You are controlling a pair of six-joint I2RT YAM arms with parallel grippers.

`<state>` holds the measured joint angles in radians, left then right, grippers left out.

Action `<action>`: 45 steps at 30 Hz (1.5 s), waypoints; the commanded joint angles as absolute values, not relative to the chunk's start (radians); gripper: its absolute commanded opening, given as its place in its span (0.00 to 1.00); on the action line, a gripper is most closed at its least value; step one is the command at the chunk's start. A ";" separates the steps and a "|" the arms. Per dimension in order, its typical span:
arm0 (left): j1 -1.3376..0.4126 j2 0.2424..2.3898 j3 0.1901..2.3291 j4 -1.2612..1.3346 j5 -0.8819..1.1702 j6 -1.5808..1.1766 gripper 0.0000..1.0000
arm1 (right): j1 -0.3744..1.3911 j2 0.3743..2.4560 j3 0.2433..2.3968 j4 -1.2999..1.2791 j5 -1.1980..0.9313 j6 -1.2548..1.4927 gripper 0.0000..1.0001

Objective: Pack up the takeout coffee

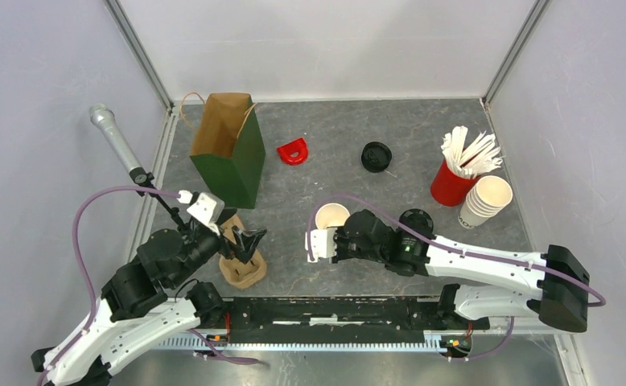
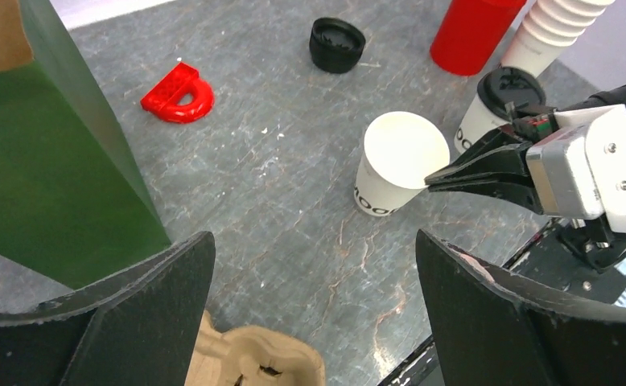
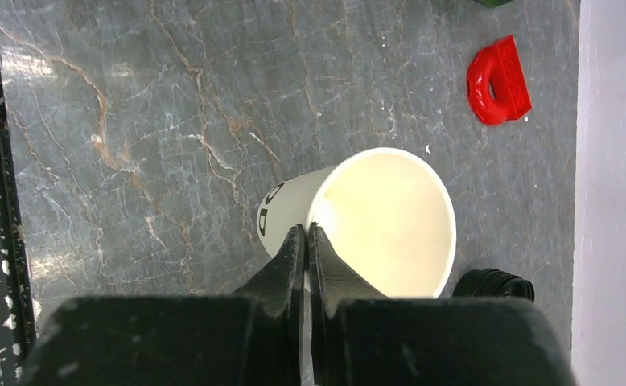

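Observation:
A lidded cream coffee cup [image 1: 417, 219] with a black lid stands behind my right arm; it also shows in the left wrist view [image 2: 499, 98]. A cream cup without a lid [image 1: 331, 214] stands mid-table, also in the left wrist view [image 2: 398, 159] and the right wrist view [image 3: 374, 221]. My right gripper [image 3: 306, 231] is shut on that cup's near rim, one finger inside and one outside; it shows in the top view [image 1: 334, 232] too. My left gripper [image 1: 245, 241] is open and empty, high above a brown pulp cup carrier [image 1: 241, 269], also in the left wrist view [image 2: 253, 362].
A green paper bag [image 1: 229, 149] stands open at the back left. A red D-shaped piece [image 1: 294, 151] and a pile of black lids [image 1: 376, 156] lie behind the cups. A red cup of white sticks [image 1: 453, 183] and a stack of lidless cups [image 1: 485, 199] stand at the right.

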<state>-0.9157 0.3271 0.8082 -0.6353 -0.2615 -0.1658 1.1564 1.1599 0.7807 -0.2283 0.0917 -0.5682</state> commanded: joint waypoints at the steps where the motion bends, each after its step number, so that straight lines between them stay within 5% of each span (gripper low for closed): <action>1: -0.914 0.313 0.793 -0.638 -0.292 -0.109 1.00 | 1.170 1.153 0.725 -0.124 0.118 -0.619 0.04; 8: -0.914 0.314 0.783 -0.638 -0.288 -0.110 1.00 | 1.172 1.181 0.691 -0.098 0.102 -0.624 0.07; 14: -0.914 0.322 0.794 -0.637 -0.283 -0.125 1.00 | 1.173 1.127 0.711 -0.112 0.119 -0.571 0.30; 21: -0.914 0.339 0.811 -0.631 -0.253 -0.207 1.00 | 1.149 1.007 0.729 -0.051 0.205 -0.469 0.29; 26: -0.914 0.336 0.784 -0.598 -0.183 -0.244 1.00 | 0.975 1.004 0.766 -0.008 0.240 -0.342 0.32; 33: -0.914 0.347 0.735 -0.606 -0.126 -0.236 1.00 | 0.645 1.197 0.862 0.006 0.207 -0.132 0.27; 45: -0.914 0.387 0.725 -0.610 -0.066 -0.227 1.00 | 0.441 1.646 1.202 -0.048 0.036 0.051 0.30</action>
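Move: My right hand still pinches the near rim of the white cup; its spot on the table is about 4 cm ahead, 1 cm right and 12 below. The black lids lie some 28 cm ahead, 12 right and 10 below; the lidded cup stands 4 cm ahead, 20 right and 6 below. From my left hand the table spot is roughly 6 cm ahead, 21 right and 25 below. I lower the white cup about 3 cm to the table with my right hand, part the fingers to roughly a third and come free of the rim. Rising over its height, I swing some 25 cm forward and 11 right, wrist turning clockwise about 55 degrees, then sink towards the black lids, stopping above them. My left hand, wide open, later eases down, right and back. ##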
